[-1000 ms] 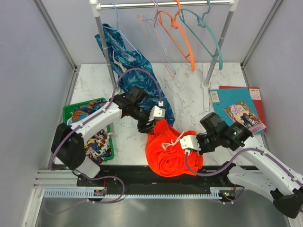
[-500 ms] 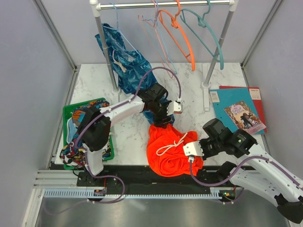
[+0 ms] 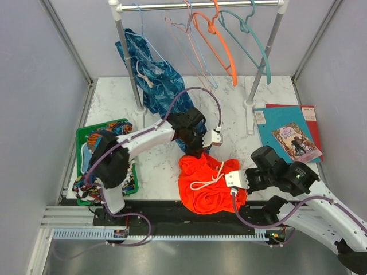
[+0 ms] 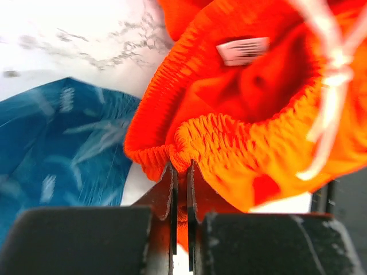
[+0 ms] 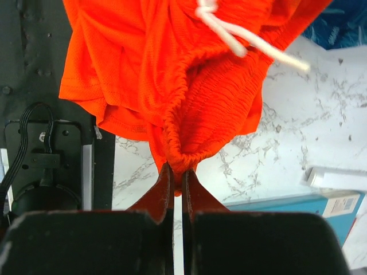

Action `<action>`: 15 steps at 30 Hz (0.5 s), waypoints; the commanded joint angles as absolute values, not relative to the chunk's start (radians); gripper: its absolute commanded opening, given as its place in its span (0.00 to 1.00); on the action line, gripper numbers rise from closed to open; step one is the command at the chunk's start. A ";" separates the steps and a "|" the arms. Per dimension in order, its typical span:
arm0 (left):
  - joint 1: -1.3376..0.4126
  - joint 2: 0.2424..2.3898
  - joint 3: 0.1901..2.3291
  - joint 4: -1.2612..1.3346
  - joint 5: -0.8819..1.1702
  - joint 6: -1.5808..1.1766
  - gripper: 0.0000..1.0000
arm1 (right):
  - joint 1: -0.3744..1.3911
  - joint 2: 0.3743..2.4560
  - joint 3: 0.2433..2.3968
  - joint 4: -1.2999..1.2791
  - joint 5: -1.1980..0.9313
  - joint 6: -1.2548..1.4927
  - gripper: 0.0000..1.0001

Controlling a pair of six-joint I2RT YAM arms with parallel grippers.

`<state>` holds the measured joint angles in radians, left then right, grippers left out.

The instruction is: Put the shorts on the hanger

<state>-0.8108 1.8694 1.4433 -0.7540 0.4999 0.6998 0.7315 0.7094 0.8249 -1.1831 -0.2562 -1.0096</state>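
Observation:
The orange-red shorts (image 3: 209, 186) with a white drawstring (image 3: 207, 179) are bunched at the table's near edge. My left gripper (image 3: 198, 153) is shut on the far end of their elastic waistband (image 4: 229, 134). Pinching the other end of the waistband (image 5: 189, 137) is my right gripper (image 3: 236, 184), also shut, with the fabric hanging slack between the two. The teal hanger (image 3: 252, 46) hangs by its hook on the rail (image 3: 200, 6) at the back right, well away from both grippers.
An orange hanger (image 3: 221, 46) and a pale pink hanger (image 3: 192, 48) hang left of the teal one. A blue patterned garment (image 3: 163, 91) drapes from a hanger by the rack's left post. A green tray (image 3: 86, 137) holds comic-print cloth at left. Books (image 3: 289, 134) lie at right.
My left gripper came down a little at the shorts' far end and closed on the waistband. The right gripper drifted slightly right, still gripping, and the shorts shifted with it.

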 commanded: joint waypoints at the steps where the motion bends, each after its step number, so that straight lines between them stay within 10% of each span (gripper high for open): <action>1: -0.790 1.562 1.440 -0.778 0.536 0.618 0.02 | 0.738 0.699 0.885 -1.052 -0.164 -0.781 0.00; 15: -0.500 1.292 1.672 -0.677 0.433 0.706 0.02 | 0.407 1.130 1.522 -0.782 -0.205 -0.900 0.00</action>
<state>-0.5159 1.3411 1.6115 -0.7742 0.5137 0.6579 0.5053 1.0771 1.3941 -0.8398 -0.1162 -0.8101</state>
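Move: The orange shorts are already pinched by both ends of the waistband. The thin pink hanger's near end is roughly 12 cm ahead, 2 cm right and 25 cm above the left hand; from the right hand it is some 22 cm ahead, 11 cm left and 20 cm up. The orange hanger's near end is about 23 cm ahead, 5 cm left and 20 cm above the right hand. The hanging blue garment's middle is about 16 cm ahead, 12 cm left and 8 cm above the left hand. The shorts' waistband, kept pinched at both ends, is swept up off the table towards the hangers: the left hand rises about 26 cm while drawing out to its left, and the right, starting slower, goes up and forward nearly equally, 17 to 19 cm each way. Both wrists tilt so the fingertips swing forward and inward. ##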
